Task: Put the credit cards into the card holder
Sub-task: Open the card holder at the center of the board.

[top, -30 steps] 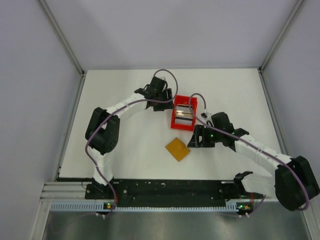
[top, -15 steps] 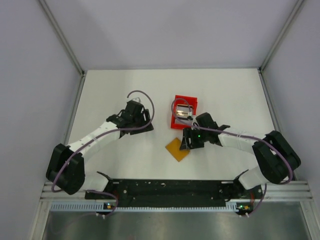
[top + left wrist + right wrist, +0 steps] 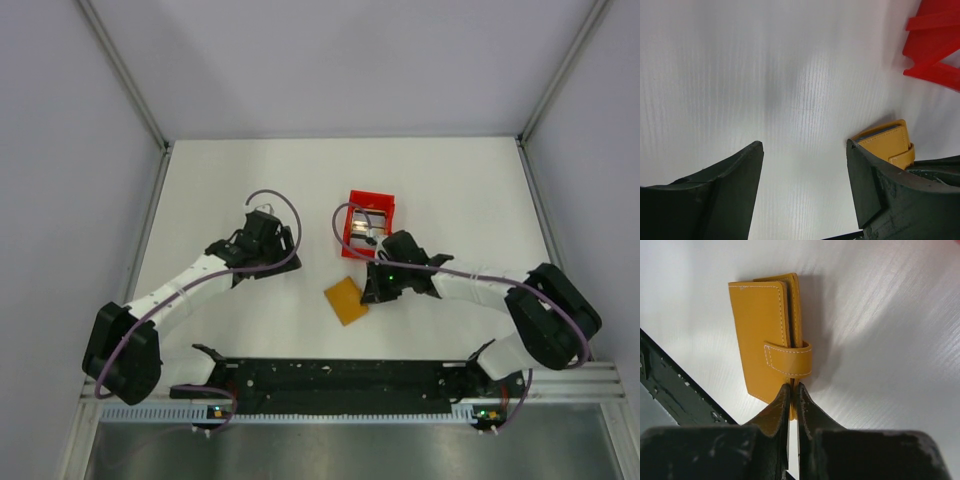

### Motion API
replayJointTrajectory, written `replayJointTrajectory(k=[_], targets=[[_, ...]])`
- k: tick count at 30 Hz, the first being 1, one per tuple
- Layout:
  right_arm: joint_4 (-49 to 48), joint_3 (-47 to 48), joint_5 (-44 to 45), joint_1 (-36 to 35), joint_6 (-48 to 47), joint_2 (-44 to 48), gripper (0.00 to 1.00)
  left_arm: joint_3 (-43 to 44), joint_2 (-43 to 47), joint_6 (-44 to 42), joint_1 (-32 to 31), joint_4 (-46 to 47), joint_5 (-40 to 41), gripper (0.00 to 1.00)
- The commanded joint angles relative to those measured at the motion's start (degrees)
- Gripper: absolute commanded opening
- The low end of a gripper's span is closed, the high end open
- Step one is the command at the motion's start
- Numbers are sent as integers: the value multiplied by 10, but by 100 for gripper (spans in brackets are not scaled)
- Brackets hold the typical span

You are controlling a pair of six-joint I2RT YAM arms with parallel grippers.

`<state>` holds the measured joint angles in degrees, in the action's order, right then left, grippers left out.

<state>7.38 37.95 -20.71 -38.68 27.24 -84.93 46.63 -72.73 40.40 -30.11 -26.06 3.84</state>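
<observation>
The card holder, a flat orange-brown wallet with a stitched strap, lies on the white table in front of the red tray. My right gripper is shut on its near edge just below the strap, the fingertips pinching the leather. Light-coloured credit cards lie inside the tray, partly behind a cable. My left gripper hangs open over bare table to the left, nothing between its fingers. The holder shows just past its right finger.
The red raised-rim tray stands mid-table behind the holder; a corner of it appears in the left wrist view. A black rail runs along the near edge. Grey walls close in both sides and the back.
My right gripper has gone from open to shut on the card holder's edge, and the holder has shifted slightly left. The left arm has drawn back from the tray toward the left.
</observation>
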Motion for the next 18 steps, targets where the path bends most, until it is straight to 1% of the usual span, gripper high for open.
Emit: replayJointTrajectory(k=[1, 4, 6, 7, 9, 11, 12, 15, 16, 18], targets=[[24, 29, 59, -25, -18, 78, 0, 6, 13, 0, 0, 15, -5, 72], [79, 51, 147, -47, -60, 130, 0, 7, 17, 2, -1, 15, -5, 72], [116, 66, 235, -70, -89, 164, 0, 7, 22, 9, 0, 6, 6, 72], [137, 73, 285, -82, -100, 170, 0, 7, 25, 16, -1, 1, 19, 72], [160, 80, 354, -103, -120, 168, 0, 9, 33, 36, 0, -16, 47, 72], [166, 83, 406, -130, -138, 152, 0, 4, 48, 57, 6, -30, 78, 72], [180, 90, 452, -150, -134, 136, 0, 0, 56, 64, 14, -34, 85, 72], [255, 138, 583, -223, -123, 71, 0, -23, 91, 78, 53, -44, 84, 72], [264, 149, 627, -240, -120, 47, 0, -34, 104, 78, 71, -46, 79, 73], [276, 170, 647, -269, -112, 7, 0, -54, 135, 78, 108, -49, 65, 73]])
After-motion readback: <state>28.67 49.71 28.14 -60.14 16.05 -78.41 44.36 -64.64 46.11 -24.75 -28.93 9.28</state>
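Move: The right hand has its fingers shut on the strap side of the card holder, low over the table. The holder's middle lies about 4 cm to its left, level fore and aft and just below. The red box with the cards has its middle some 17 cm straight ahead of the right hand, at nearly the same height. From the raised left hand the card holder is about 12 cm to the right, 8 cm back and 8 cm down. Keeping its pinch on the strap side of the card holder, the right hand lifts about 8 cm off the table and then sinks 2 cm again, drifting some 3 cm right and 2 cm forward while the wrist swings through about 45 degrees, so the fingers go from pointing left and down to pointing forward and down. The left hand waits, then backs off leftward, away from the card holder, by 4 to 5 cm while rising a little and turning slightly counter-clockwise, its fingers staying open. ##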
